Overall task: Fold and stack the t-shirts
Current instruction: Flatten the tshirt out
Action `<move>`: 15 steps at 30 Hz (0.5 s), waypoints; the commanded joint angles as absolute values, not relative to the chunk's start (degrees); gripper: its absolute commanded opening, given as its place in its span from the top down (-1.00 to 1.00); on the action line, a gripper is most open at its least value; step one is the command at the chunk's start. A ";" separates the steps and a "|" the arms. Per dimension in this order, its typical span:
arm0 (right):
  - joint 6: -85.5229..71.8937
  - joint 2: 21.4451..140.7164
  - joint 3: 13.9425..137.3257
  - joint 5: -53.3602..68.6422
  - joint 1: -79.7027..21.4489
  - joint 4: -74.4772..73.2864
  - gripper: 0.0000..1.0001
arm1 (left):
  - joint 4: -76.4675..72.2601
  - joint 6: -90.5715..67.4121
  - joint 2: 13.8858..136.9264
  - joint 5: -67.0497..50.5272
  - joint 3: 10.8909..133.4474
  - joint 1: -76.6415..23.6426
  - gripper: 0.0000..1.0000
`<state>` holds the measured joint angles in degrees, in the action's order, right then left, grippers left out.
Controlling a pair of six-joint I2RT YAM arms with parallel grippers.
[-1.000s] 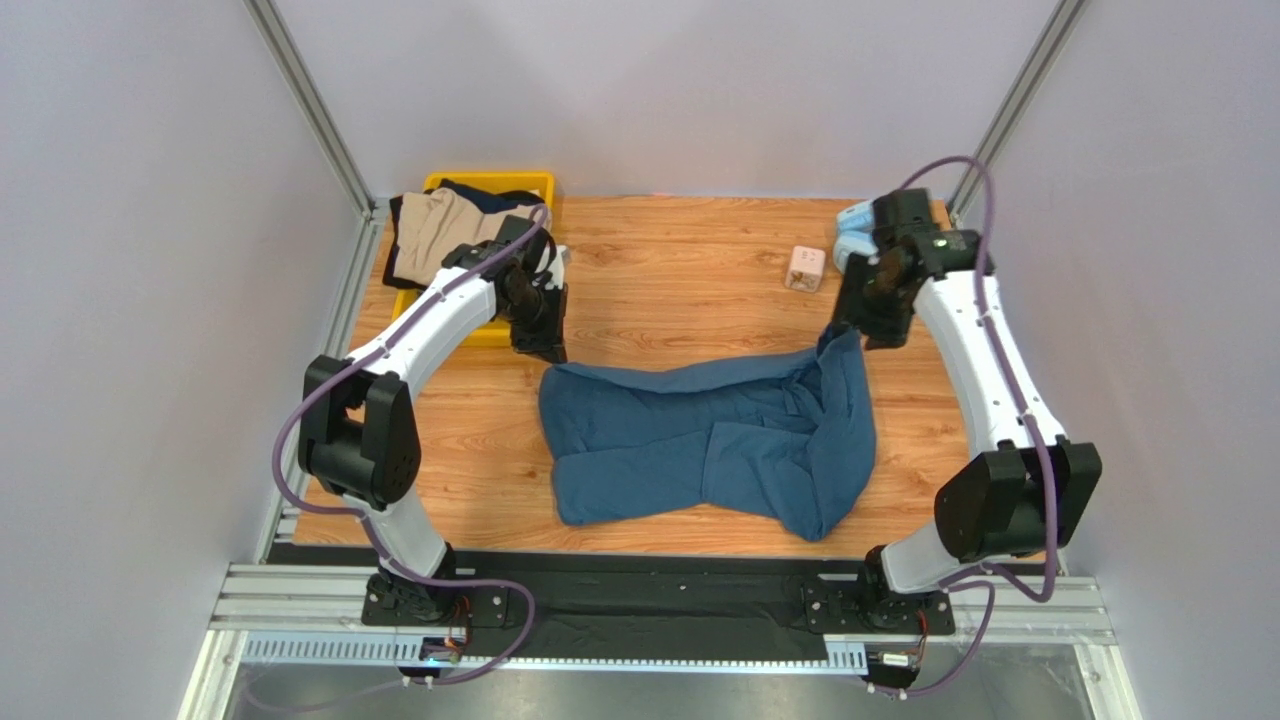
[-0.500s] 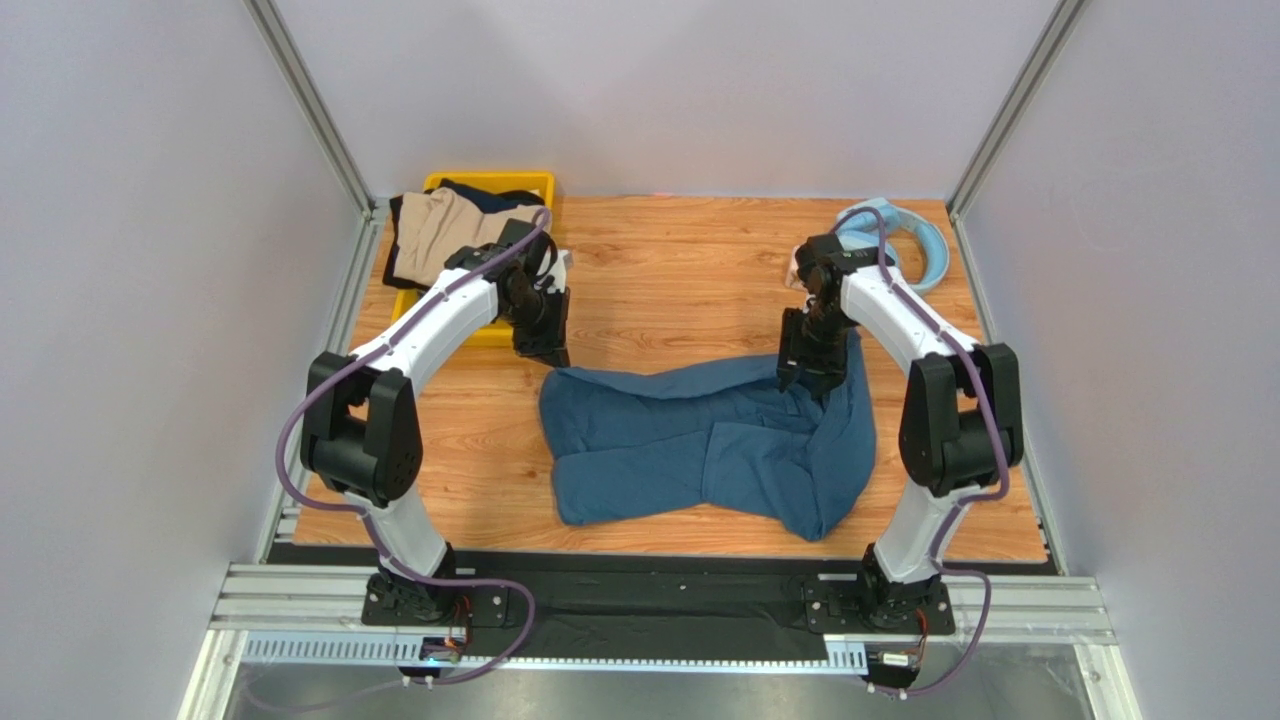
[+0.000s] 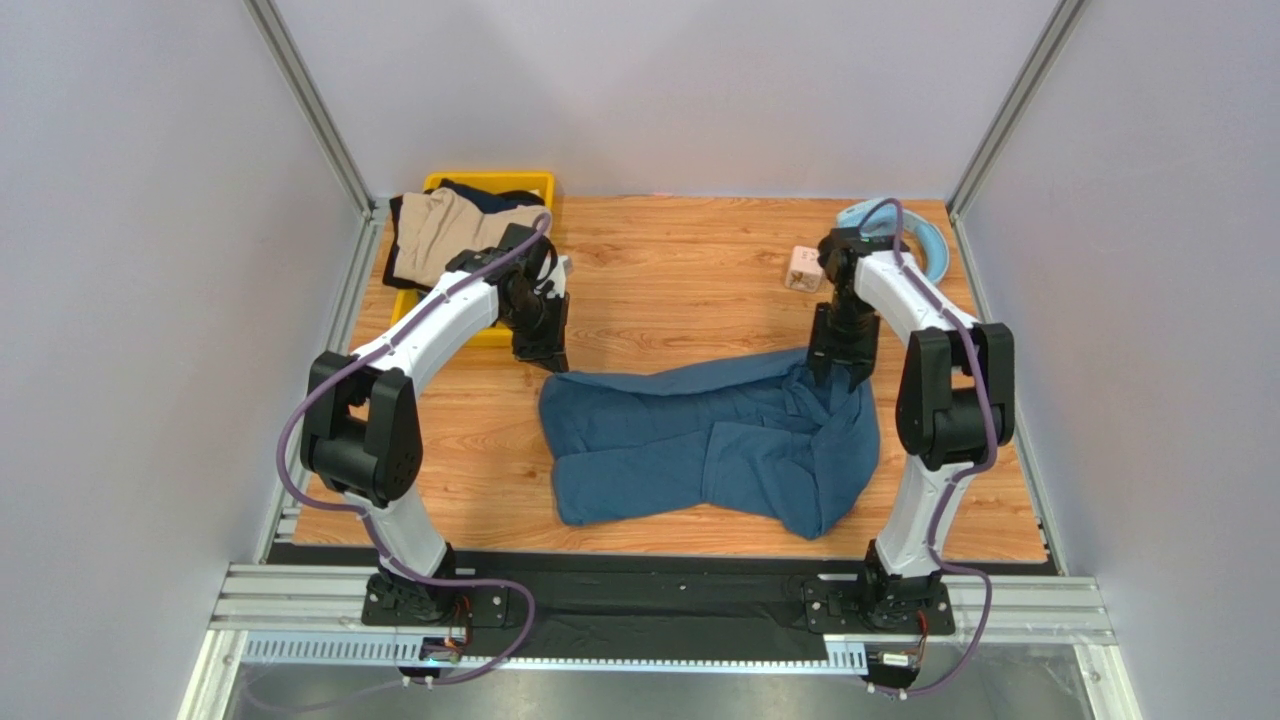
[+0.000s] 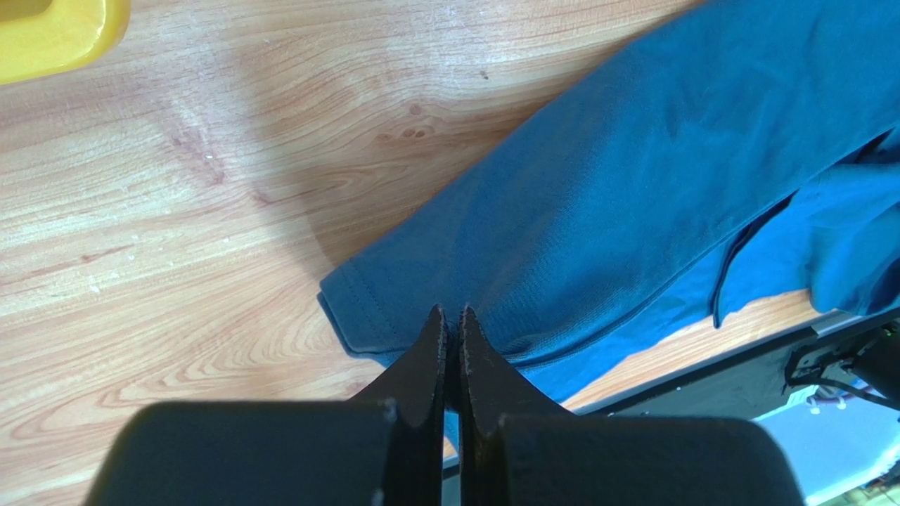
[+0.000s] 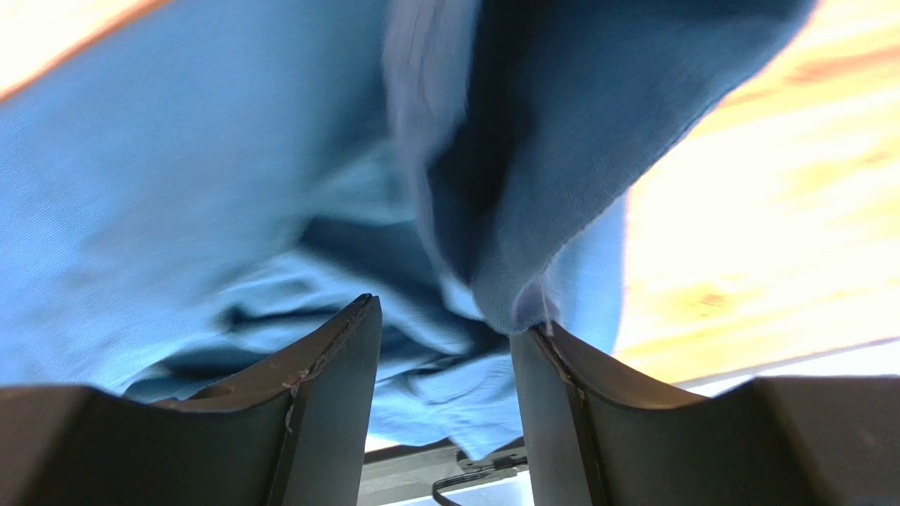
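A large teal-blue t-shirt [image 3: 706,435] lies rumpled across the middle of the wooden table. My left gripper [image 3: 544,357] sits at its upper left corner. In the left wrist view its fingertips [image 4: 450,314] are pressed together on the shirt's hem [image 4: 370,316], pinching the cloth edge. My right gripper [image 3: 839,368] hovers over the shirt's upper right corner with its jaws open. In the right wrist view a fold of the shirt [image 5: 528,190] hangs between them [image 5: 449,316], brushing the right fingertip. Bunched tan [image 3: 436,225] and dark navy [image 3: 489,192] t-shirts lie at the back left.
The tan and navy shirts rest on a yellow bin [image 3: 534,183], whose corner also shows in the left wrist view [image 4: 53,32]. A small wooden block [image 3: 804,269] and light-blue headphones [image 3: 917,240] lie at the back right. Metal posts frame the back corners.
The right arm swung in from the back right, its gripper moving down over the shirt's right corner, left, then slightly back right. That raised corner has dropped. The left arm stayed put.
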<state>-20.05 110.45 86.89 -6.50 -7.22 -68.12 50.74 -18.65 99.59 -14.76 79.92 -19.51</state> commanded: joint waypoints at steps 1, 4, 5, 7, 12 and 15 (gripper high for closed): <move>-18.81 108.10 86.40 -11.07 -1.33 -70.05 -0.06 | 49.75 -17.14 98.96 -15.55 79.98 -19.60 1.00; -17.93 109.51 86.92 -11.60 1.66 -70.58 -0.06 | 49.83 -16.96 99.93 -15.73 81.03 -19.51 1.00; -17.93 109.60 87.10 -11.69 2.10 -70.75 -0.06 | 49.92 -16.96 100.11 -15.82 81.38 -19.60 1.00; -17.93 109.60 87.36 -11.60 3.16 -70.66 -0.06 | 50.18 -16.88 100.55 -15.82 82.35 -19.60 1.00; -17.84 110.48 87.45 -12.31 4.57 -70.84 -0.06 | 50.71 -16.79 100.90 -15.64 83.41 -19.60 1.00; -18.28 108.03 87.98 -11.16 4.40 -70.14 -0.06 | 50.98 -16.44 100.81 -15.12 83.32 -19.51 1.00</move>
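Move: The shirt's turned-over right flap stands at my right hand: its middle is about 3 cm ahead and 2 cm to the right, level with the fingertips, with cloth against the right-hand finger. The white block lies some 17 cm ahead of this hand and 5 cm left, the headphones about 20 cm ahead and 8 cm right. From my left hand, pinching the shirt's far left corner, that flap is roughly 45 cm to the right and about level fore and aft. With the fingers kept half open and low, I sweep my right hand about 8 cm to the right, pushing the flap outward with the right-hand finger to turn it away from the body of the shirt. The sweep is quick at first and then eases off, staying at nearly one height, as the wrist turns some 10 degrees clockwise; my left hand keeps its pinch on the far corner and holds its place. ##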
